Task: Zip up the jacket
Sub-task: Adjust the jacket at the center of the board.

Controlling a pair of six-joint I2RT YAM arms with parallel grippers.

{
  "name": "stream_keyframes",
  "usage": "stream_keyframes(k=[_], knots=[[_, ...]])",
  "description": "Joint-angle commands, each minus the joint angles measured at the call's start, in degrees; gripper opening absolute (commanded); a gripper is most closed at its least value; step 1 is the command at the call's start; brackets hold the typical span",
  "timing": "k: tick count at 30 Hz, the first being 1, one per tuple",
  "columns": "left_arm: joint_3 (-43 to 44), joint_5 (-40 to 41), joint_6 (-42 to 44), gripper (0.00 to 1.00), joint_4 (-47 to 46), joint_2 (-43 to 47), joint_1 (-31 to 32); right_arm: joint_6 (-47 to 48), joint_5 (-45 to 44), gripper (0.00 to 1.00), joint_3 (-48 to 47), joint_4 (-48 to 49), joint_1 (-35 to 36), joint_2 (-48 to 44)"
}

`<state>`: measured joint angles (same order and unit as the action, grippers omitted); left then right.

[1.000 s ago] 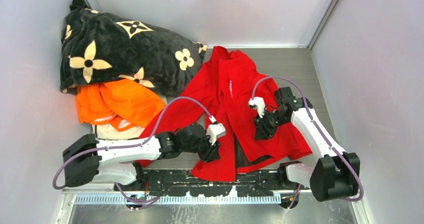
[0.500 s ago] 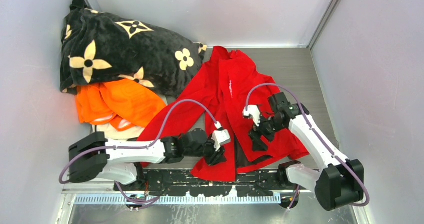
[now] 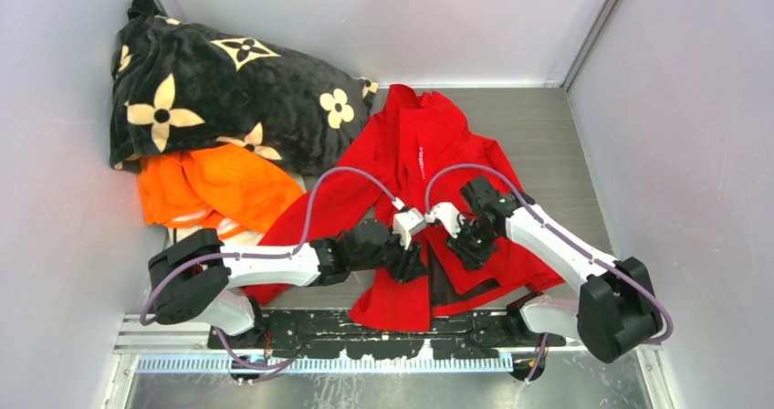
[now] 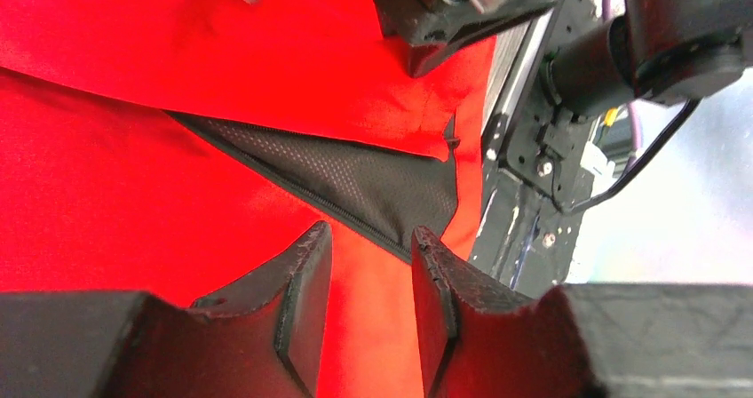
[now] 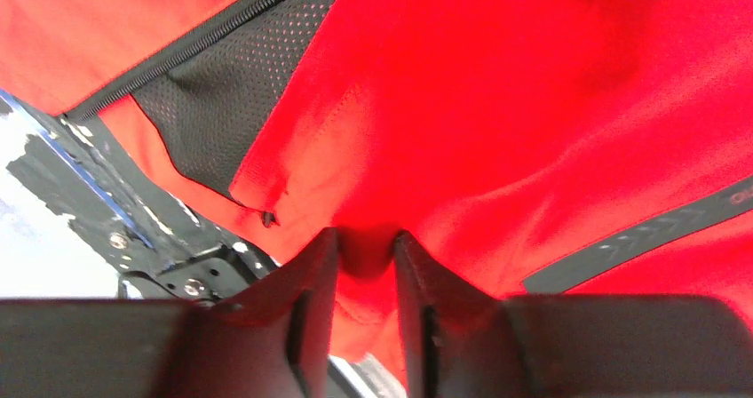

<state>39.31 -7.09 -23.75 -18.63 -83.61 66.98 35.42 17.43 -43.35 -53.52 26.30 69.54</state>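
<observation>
The red jacket (image 3: 411, 153) lies spread on the table, collar to the far side. Its lower front gapes and shows the dark lining (image 3: 447, 286). My left gripper (image 3: 413, 265) hovers over the left front panel, jaws parted; in the left wrist view the gripper (image 4: 368, 234) has flat red cloth in its gap, just short of the zip teeth (image 4: 328, 204). My right gripper (image 3: 467, 245) sits on the right panel close beside it. In the right wrist view that gripper (image 5: 366, 236) is closing over red cloth, its tips still apart, near the lining (image 5: 222, 123) and pocket slit (image 5: 639, 238).
A black flower-patterned blanket (image 3: 219, 89) fills the back left corner, with an orange garment (image 3: 214, 185) in front of it. Grey walls close in on both sides. The arms' black base rail (image 3: 365, 327) runs along the near edge under the jacket's hem.
The two grippers have come together over the jacket's lower front: the left moved right and away from the near edge, the right came down. The right jaws are closing over cloth.
</observation>
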Motion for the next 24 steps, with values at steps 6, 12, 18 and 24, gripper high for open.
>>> stream_keyframes(k=[6,12,18,24], knots=[[-2.6,-2.3,-3.8,0.38,-7.7,3.0,-2.9,-0.5,4.7,0.06,-5.7,0.0,-13.7,0.3],[-3.3,-3.2,-3.6,0.38,-7.8,3.6,-3.8,5.3,9.9,0.01,-14.8,-2.6,-32.7,4.5],[-3.5,-3.8,-3.5,0.38,-8.0,4.1,-4.2,6.7,9.6,0.01,-24.4,-1.4,-44.8,18.6],[-4.7,-4.1,-3.8,0.38,-8.6,4.4,-4.3,5.1,9.1,0.01,-29.5,-1.3,-49.5,30.7]])
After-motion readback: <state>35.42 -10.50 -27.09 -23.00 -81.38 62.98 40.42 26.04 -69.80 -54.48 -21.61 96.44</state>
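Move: The jacket's right front panel lies directly under the right fingertips, about 1 cm down. From that hand, the left panel's zipper edge runs roughly 10 cm to the left and 3 cm back, the right panel's lower corner is some 7 cm back and 3 cm left, and the jacket's right side edge about 15 cm ahead and 13 cm right. From the left hand, the spot to be gripped is about 14 cm right, 1 cm ahead and 6 cm below. The right fingers pinch the right front panel and peel it some 22 cm right and forward, turning clockwise. ##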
